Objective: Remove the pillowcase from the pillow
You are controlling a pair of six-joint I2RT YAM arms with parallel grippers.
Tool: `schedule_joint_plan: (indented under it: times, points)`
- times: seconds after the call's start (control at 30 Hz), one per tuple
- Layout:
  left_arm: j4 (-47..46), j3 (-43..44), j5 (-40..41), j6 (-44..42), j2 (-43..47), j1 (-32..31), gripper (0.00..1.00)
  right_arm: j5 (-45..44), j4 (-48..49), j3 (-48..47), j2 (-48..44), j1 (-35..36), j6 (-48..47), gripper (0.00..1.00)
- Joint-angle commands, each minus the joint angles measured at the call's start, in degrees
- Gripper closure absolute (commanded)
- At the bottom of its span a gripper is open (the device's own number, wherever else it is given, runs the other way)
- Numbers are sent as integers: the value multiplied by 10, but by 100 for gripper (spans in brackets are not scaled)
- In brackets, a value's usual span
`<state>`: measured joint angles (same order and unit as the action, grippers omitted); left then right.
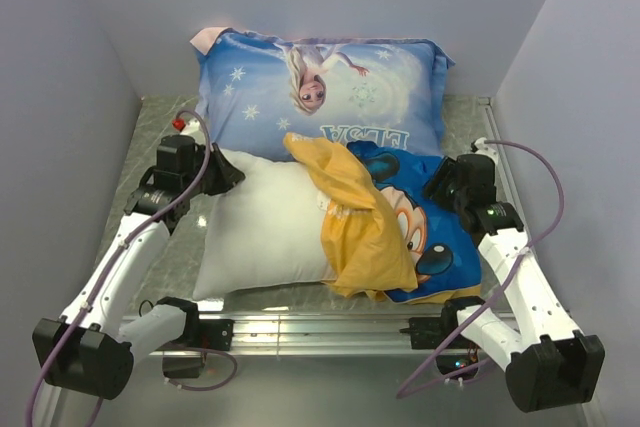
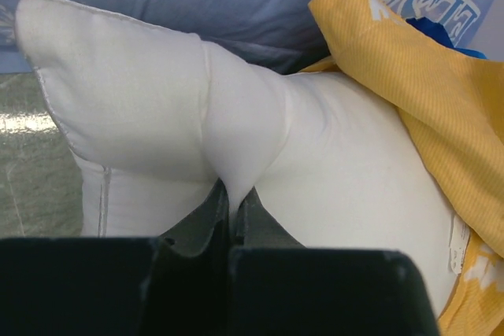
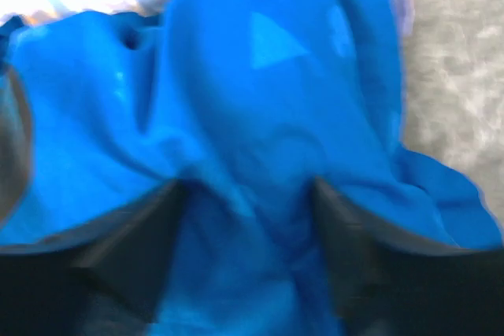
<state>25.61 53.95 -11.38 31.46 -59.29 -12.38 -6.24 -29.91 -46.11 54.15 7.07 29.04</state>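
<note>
The plain white pillow [image 1: 265, 227] lies at the front left, its left half bare. The yellow-orange pillowcase [image 1: 360, 217], blue with a Mickey print on its other face, is bunched over the pillow's right end. My left gripper [image 1: 228, 175] is shut on the pillow's far left corner; in the left wrist view a pinch of white pillow [image 2: 157, 100] runs down between the closed jaws of the left gripper [image 2: 232, 194], with the pillowcase [image 2: 409, 76] at the right. My right gripper [image 3: 248, 194] is open, jaws wide, pressed into the blue pillowcase fabric [image 3: 268, 100] that bulges between its fingers [image 3: 150, 226].
A blue Elsa-printed pillow [image 1: 320, 87] lies behind, touching the white one. Grey walls close in on the left, right and back. A metal rail [image 1: 310, 329] runs along the near edge between the arm bases. Marbled table top [image 3: 457, 76] shows at the right.
</note>
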Motion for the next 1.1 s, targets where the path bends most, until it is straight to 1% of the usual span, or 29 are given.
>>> schedule_joint_plan:
  times: [0.0,0.03,0.07,0.1,0.13,0.3,0.33,0.4,0.47,0.5,0.53,0.57,0.63,0.67,0.73,0.77,0.9,0.93,1.0,1.07]
  points:
    - [-31,51,-1,-11,17,6,99,28,39,-7,2,-4,-2,41]
    - [-25,62,7,-12,22,7,99,18,30,-17,3,-7,-3,57]
    - [-18,74,19,-15,24,7,99,10,21,-28,3,-9,-4,86]
    - [-1,104,39,-22,27,8,99,4,9,-52,1,-16,-6,94]
    - [6,119,46,-24,29,10,100,5,4,-64,-1,-23,-7,99]
    - [52,225,77,-29,20,46,100,-3,-38,-168,0,-92,-8,100]
    - [64,236,99,-27,16,59,100,3,-46,-180,-1,-103,5,100]
    - [75,257,112,-18,16,75,100,19,-45,-210,1,-144,17,100]
    - [76,260,148,-11,25,109,100,59,-55,-238,11,-175,30,100]
    - [74,254,159,-4,29,118,100,68,-66,-266,23,-208,35,100]
    - [71,248,163,1,36,122,100,80,-70,-280,27,-223,39,100]
    - [66,238,148,10,37,161,100,90,-74,-291,35,-240,40,100]
    - [64,223,131,18,38,193,100,103,-88,-318,43,-300,45,100]
    - [54,213,123,29,40,218,100,134,-88,-323,46,-323,46,100]
    - [38,174,119,40,45,240,100,138,-98,-339,53,-361,53,100]
    - [32,159,110,46,45,260,100,135,-102,-346,59,-363,56,100]
    - [21,92,112,60,43,284,100,139,-103,-351,69,-379,61,100]
    - [11,79,138,63,51,285,100,145,-97,-345,66,-379,60,100]
    - [2,50,137,69,56,288,100,156,-75,-311,49,-379,63,100]
    - [0,39,130,73,53,294,100,152,-66,-290,41,-377,60,100]
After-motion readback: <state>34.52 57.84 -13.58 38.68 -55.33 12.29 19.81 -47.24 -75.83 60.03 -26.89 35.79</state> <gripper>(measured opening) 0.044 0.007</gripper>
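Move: The right hand's open fingers straddle a fold of the pillowcase's blue cloth, right at the pads and about 2 cm below. The yellow cloth's middle is some 16 cm to its left and 6 cm back, and the Elsa pillow about 24 cm left and 20 cm ahead. The left hand still holds a corner of the white pillow, whose middle lies about 10 cm right, 9 cm back and 7 cm lower; from this hand the blue fold is some 44 cm right and 3 cm back. Right fingers shut on the blue fold, pinching it, then haul it up about 17 cm and some 10 cm right, rolling its left side up about 20 degrees and sinking slightly at the end. The left hand keeps its grip on the pillow corner and pulls the opposite way: up about 14 cm, over to the left 12 cm, then down almost to its old height, turning some 25 degrees counter-clockwise. ##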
